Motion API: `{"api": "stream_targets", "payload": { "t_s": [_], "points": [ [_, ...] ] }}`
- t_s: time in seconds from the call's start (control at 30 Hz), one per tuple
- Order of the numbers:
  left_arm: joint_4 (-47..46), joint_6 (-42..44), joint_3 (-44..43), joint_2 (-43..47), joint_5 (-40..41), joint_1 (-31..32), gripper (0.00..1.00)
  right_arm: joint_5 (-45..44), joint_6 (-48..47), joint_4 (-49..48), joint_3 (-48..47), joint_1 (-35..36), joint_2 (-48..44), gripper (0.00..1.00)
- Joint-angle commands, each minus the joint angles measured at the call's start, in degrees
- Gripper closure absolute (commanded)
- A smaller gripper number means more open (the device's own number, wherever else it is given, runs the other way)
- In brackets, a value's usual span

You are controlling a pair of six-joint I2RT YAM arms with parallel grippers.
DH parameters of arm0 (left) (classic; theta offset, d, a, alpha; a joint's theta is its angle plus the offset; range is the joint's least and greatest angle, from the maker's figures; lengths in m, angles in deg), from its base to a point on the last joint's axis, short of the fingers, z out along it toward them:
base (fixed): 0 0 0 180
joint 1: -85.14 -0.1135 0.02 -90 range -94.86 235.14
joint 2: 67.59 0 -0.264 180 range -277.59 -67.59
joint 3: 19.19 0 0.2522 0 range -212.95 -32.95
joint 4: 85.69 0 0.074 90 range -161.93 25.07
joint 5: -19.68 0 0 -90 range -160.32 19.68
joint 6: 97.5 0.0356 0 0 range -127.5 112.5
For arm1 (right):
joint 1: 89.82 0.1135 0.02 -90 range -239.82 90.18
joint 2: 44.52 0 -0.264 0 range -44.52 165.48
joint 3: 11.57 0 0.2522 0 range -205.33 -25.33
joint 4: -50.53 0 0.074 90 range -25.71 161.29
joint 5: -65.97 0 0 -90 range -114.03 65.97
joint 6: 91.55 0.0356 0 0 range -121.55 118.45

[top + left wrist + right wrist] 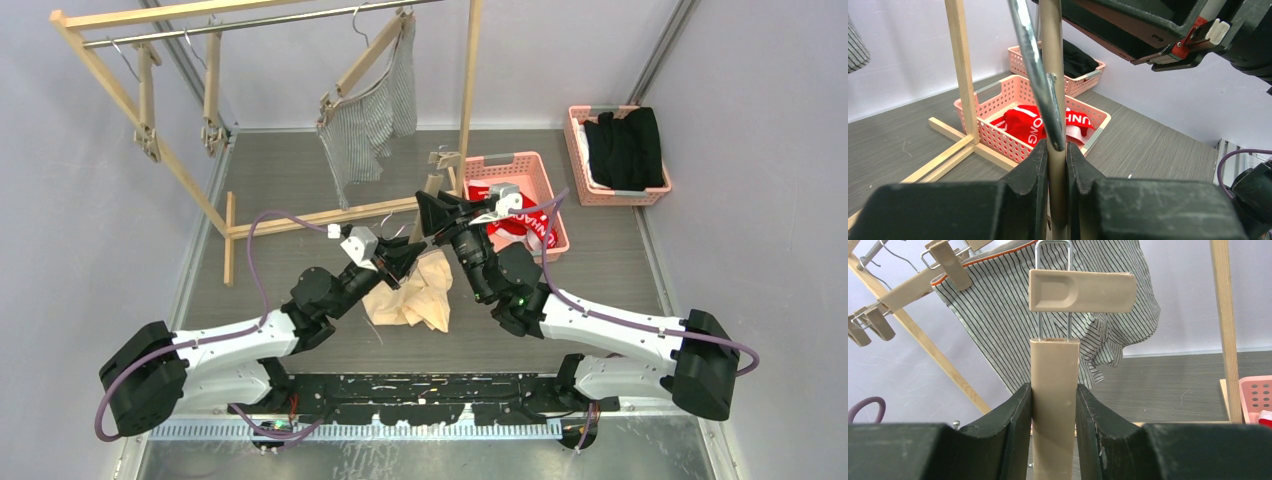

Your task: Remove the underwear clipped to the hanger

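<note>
A tan plastic clip hanger is held by both grippers over the middle of the table. My left gripper is shut on the hanger's bar, right behind its metal hook. My right gripper is shut on the hanger's arm, just below its end clip. The cream-beige underwear lies crumpled beneath the left gripper; whether it is still clipped is hidden. The pinstriped underwear hangs clipped to a hanger on the rack. The red underwear lies in a pink basket.
The wooden rack with a metal rail spans the back left; its post and foot bar stand close to the grippers. Empty clip hangers hang at the left. A second pink basket at back right holds a black garment.
</note>
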Motion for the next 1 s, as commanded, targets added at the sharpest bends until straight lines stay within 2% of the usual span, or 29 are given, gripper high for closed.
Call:
{"api": "stream_targets", "payload": {
  "t_s": [0.0, 0.1, 0.17, 0.2, 0.37, 0.53, 0.77, 0.97],
  "points": [
    [-3.7, 1.1, -0.5, 0.3, -3.1, 1.3, 0.96, -0.3, -1.2, -3.6, -1.0, 0.3, -1.5, 0.99],
    [-3.6, 0.6, -1.1, 0.3, -3.2, 1.3, 1.00, 0.6, -2.2, -3.6, -0.9, 0.4, -1.5, 0.99],
    [1.6, 0.5, -2.9, 1.9, -4.1, 1.3, 1.00, 1.3, -3.4, -3.4, -0.9, 0.5, -1.5, 0.98],
    [6.5, 0.8, -4.4, 3.1, -4.4, 1.3, 1.00, 1.5, -3.9, -3.0, -1.0, 0.5, -1.6, 0.92],
    [26.3, 3.0, -10.7, 9.4, -3.7, 1.4, 1.00, 1.3, -7.9, -1.6, -1.2, 0.7, -2.5, 0.44],
    [45.6, 4.6, -16.9, 14.5, -1.6, 1.6, 1.00, -1.5, -12.5, -1.5, -0.9, 0.6, -4.1, 0.12],
    [73.8, 3.9, -29.5, 16.9, 0.2, 1.8, 1.00, -7.6, -17.6, -0.2, 1.4, 0.7, -6.8, 0.03],
    [90.5, 0.2, -37.3, 22.7, 14.9, 1.8, 1.00, -9.1, -16.0, 3.6, 5.9, 0.9, -12.6, 0.01]
  ]
}}
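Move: The empty hanger is held by both hands. The free stretch of rail it may go to lies about 24 cm ahead of the left hand, 24 cm left and 27 cm above, with the striped underwear hanging 23 cm ahead, 8 cm left and 8 cm up. The beige underwear lies on the floor about 5 cm to the right hand's left, level with it fore and aft and 35 cm below; the pink basket is 22 cm ahead, 22 cm right and 31 cm down. The hanger passes to the left hand alone: the left fingers stay shut on it while the right fingers spread from a part-open grip to wide and let go of its bar. The left hand first lifts, then draws back and left away from the right hand, about 5 cm each way and 4 cm up, rolling its left side up some 25 degrees and tipping down. The right hand eases a little right, then back. ##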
